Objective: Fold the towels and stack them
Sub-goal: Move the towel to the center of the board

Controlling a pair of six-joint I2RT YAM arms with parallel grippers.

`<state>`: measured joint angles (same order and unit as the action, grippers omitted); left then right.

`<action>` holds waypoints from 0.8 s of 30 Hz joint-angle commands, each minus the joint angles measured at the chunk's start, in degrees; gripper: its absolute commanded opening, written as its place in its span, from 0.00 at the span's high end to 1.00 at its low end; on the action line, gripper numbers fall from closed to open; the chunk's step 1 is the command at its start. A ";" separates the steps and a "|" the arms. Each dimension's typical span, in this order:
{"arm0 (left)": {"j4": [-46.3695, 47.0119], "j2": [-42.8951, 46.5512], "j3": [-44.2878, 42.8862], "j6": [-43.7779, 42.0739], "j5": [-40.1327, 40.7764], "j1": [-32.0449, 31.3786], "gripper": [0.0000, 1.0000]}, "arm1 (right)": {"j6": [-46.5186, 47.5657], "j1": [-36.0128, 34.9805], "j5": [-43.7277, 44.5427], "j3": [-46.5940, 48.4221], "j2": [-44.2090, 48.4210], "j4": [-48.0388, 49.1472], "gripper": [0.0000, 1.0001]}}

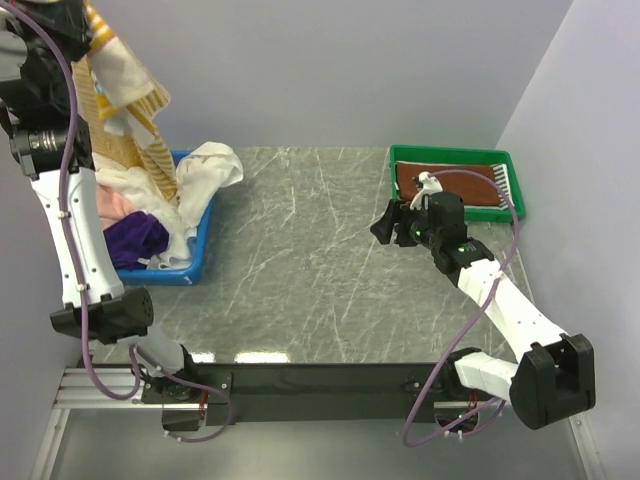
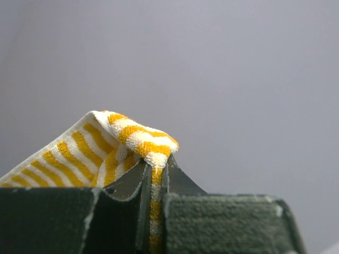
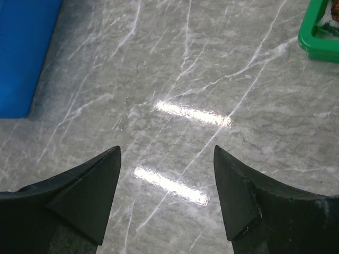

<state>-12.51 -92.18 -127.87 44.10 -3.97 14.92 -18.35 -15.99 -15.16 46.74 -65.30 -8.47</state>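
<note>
High at the back left, my left gripper [image 2: 157,161] is shut on an edge of the yellow-white striped towel [image 2: 106,148]. That towel [image 1: 135,110] hangs down from it to the blue bin [image 1: 203,240]. Its lower end rests among a white towel [image 1: 212,168], a pink one [image 1: 115,205] and a purple one [image 1: 135,240] in the bin. A folded brown towel [image 1: 450,182] lies in the green tray [image 1: 455,153], with a grey-white striped towel [image 1: 505,180] under it. My right gripper [image 1: 382,225] [image 3: 167,151] hovers open over the marble table, nothing between its fingers.
The blue bin [image 3: 24,53] stands at the table's left side and the green tray [image 3: 318,37] at the back right. Grey marble tabletop [image 1: 300,260] lies between them. Walls close in behind and on the right. Cables loop off both arms.
</note>
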 commanded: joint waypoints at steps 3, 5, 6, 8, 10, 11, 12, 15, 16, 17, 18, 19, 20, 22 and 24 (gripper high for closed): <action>17.15 -3.00 -8.09 9.06 -10.79 -0.50 1.00 | -0.02 -0.10 -0.58 -0.95 3.15 3.46 0.23; 20.14 -3.62 -9.05 10.22 -12.64 -1.20 1.00 | 0.07 -0.18 -0.40 -1.30 3.60 3.72 0.23; 20.68 -3.97 -10.54 10.39 -13.34 -1.73 1.00 | 0.07 -0.10 -0.31 -1.48 4.03 3.81 0.23; 24.35 -3.71 -10.64 10.66 -15.71 -4.18 1.00 | 0.07 -0.18 0.04 -1.83 4.65 4.51 0.23; 26.22 -2.83 -10.20 9.44 -16.86 -8.13 0.99 | -0.11 -0.10 0.39 -2.35 5.62 5.39 0.24; 26.48 -2.65 -10.38 8.47 -17.21 -9.63 1.00 | -0.11 -0.10 0.83 -2.44 5.97 5.57 0.24; 26.66 -1.96 -10.46 6.90 -17.30 -11.30 1.00 | -0.20 -0.10 1.01 -2.62 6.67 6.00 0.24; 27.02 -0.38 -9.42 3.90 -17.57 -20.24 1.00 | -0.54 -0.10 2.14 -3.41 8.77 6.80 0.24; 27.62 0.07 -8.45 3.80 -17.74 -21.84 1.00 | -0.63 -0.10 2.67 -4.02 9.48 7.06 0.23; 27.89 0.51 -6.53 3.89 -18.79 -23.17 1.00 | -0.72 -0.10 3.29 -4.20 10.27 7.24 0.24; 27.55 1.12 -5.29 3.80 -19.06 -26.05 1.00 | -0.90 -0.10 5.12 -4.29 11.67 6.98 0.24; 27.46 1.65 -3.80 3.28 -19.41 -27.65 0.99 | -1.07 -0.10 6.10 -4.46 12.47 6.80 0.23; 27.11 2.35 0.13 2.49 -19.85 -29.23 0.99 | -1.25 -0.10 7.06 -4.73 13.35 6.63 0.24; 25.70 4.90 5.68 -1.28 -18.71 -34.15 0.99 | -1.25 -0.18 9.88 -5.43 16.16 6.54 0.23; 23.25 7.18 14.11 -6.55 -14.78 -38.71 0.98 | -1.25 -0.01 11.37 -5.87 18.88 6.27 0.23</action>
<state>11.03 -88.07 -121.03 45.06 -21.12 -18.70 -19.20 -15.99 -8.56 41.41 -50.30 -4.58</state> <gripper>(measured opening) 0.100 0.766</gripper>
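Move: The left hand holds the yellow-striped towel high up; the board's centre lies about 42 cm to its right, 8 cm back and 64 cm below. The blue bin is almost straight beneath it, some 58 cm down, and the white towel draped over the bin's rim is about 15 cm right and 10 cm ahead, roughly 50 cm down. From the right hand, the centre is about 21 cm left, 1 cm ahead and 18 cm below. Left hand swings the striped towel 28 cm right and back, towards the centre, turning clockwise; right hand rises. ##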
